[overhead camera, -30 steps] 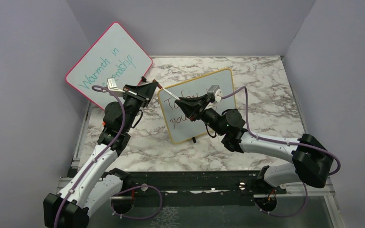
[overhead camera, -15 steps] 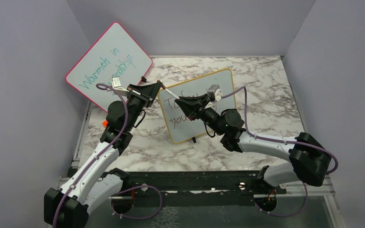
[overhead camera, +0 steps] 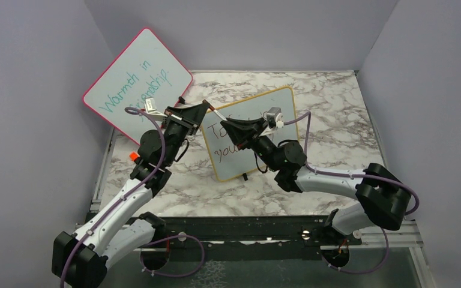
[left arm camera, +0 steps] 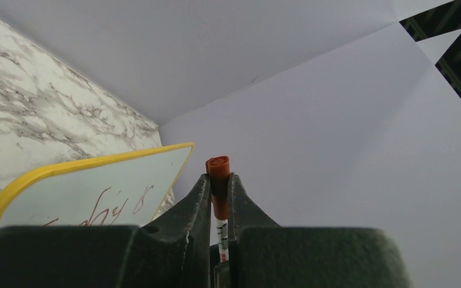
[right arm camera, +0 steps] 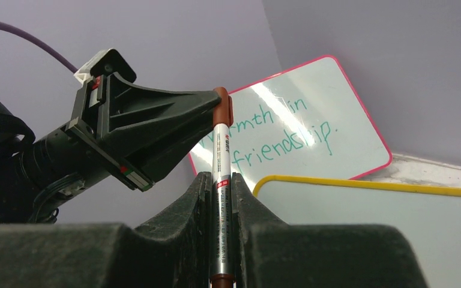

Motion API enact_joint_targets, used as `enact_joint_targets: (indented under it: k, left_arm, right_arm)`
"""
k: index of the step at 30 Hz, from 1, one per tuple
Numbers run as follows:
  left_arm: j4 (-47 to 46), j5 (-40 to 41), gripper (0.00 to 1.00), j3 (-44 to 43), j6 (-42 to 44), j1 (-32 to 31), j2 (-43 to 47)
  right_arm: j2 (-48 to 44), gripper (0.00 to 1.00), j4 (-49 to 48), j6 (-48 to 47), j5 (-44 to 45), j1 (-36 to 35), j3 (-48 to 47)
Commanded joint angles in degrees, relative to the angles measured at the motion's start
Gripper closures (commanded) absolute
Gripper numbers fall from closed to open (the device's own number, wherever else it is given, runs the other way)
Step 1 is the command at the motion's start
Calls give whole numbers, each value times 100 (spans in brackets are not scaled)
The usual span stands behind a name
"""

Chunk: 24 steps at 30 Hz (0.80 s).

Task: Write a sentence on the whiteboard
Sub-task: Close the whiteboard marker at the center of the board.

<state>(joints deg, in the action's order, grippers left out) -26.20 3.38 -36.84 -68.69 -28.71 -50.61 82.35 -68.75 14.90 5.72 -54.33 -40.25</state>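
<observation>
The yellow-framed whiteboard [overhead camera: 231, 163] stands tilted at mid-table. The red-brown sentence [overhead camera: 221, 150] on it is partly hidden behind my right gripper. A silver marker [right arm camera: 221, 156] with a red-brown cap [right arm camera: 221, 103] spans the short gap between both grippers, in front of the board's upper left corner. My right gripper [overhead camera: 227, 124] is shut on the barrel. My left gripper [overhead camera: 206, 107] is shut on the capped end [left arm camera: 218, 174]. In the left wrist view part of the writing [left arm camera: 105, 204] shows on the whiteboard [left arm camera: 48, 198].
A pink-framed board [overhead camera: 138, 81] with teal writing leans against the left wall behind my left arm. Grey walls close the marble table on the left, back and right. A black rail [overhead camera: 246, 231] runs along the near edge.
My left gripper has moved right, closing in on the right gripper, so less of the marker shows between them. The right arm has shifted slightly left.
</observation>
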Motion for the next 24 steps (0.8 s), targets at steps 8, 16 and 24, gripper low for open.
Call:
enact_joint_targets:
  k: [8,16,24]
  left_arm:
    - [85,219,78,52,944,-557,340]
    - [1102,434,43,-526,1340,-556,322]
    - [2272,429,44,-1297,1097,-556,-26]
  right_arm:
    - [-73,99,-424,49,140,10,23]
    - [-523,99,-122,-125,-155,10,443]
    - [-541,99,16,-741,-749,10,483]
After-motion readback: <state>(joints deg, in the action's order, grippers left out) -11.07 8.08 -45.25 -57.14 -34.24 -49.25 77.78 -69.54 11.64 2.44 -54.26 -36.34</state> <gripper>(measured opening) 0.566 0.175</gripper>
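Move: The left fingers are already shut on the marker's cap, with its middle practically at the left hand point. From the right hand, which grips the barrel, that cap lies about 5 cm ahead, 5 cm to the left and 3 cm higher. Of the left hand, the yellow-framed whiteboard's middle is some 14 cm to the right, 7 cm back and 18 cm below; the pink-framed board is roughly 22 cm left, 6 cm ahead and 15 cm below. Open the left gripper to about half its range to let go of the cap, drawing it back about 2 cm and slightly right as it opens, and roll it about 10 degrees, left side rising. Keep the right fingers shut on the marker's barrel and ease that hand back and to the right, around 2 cm. ##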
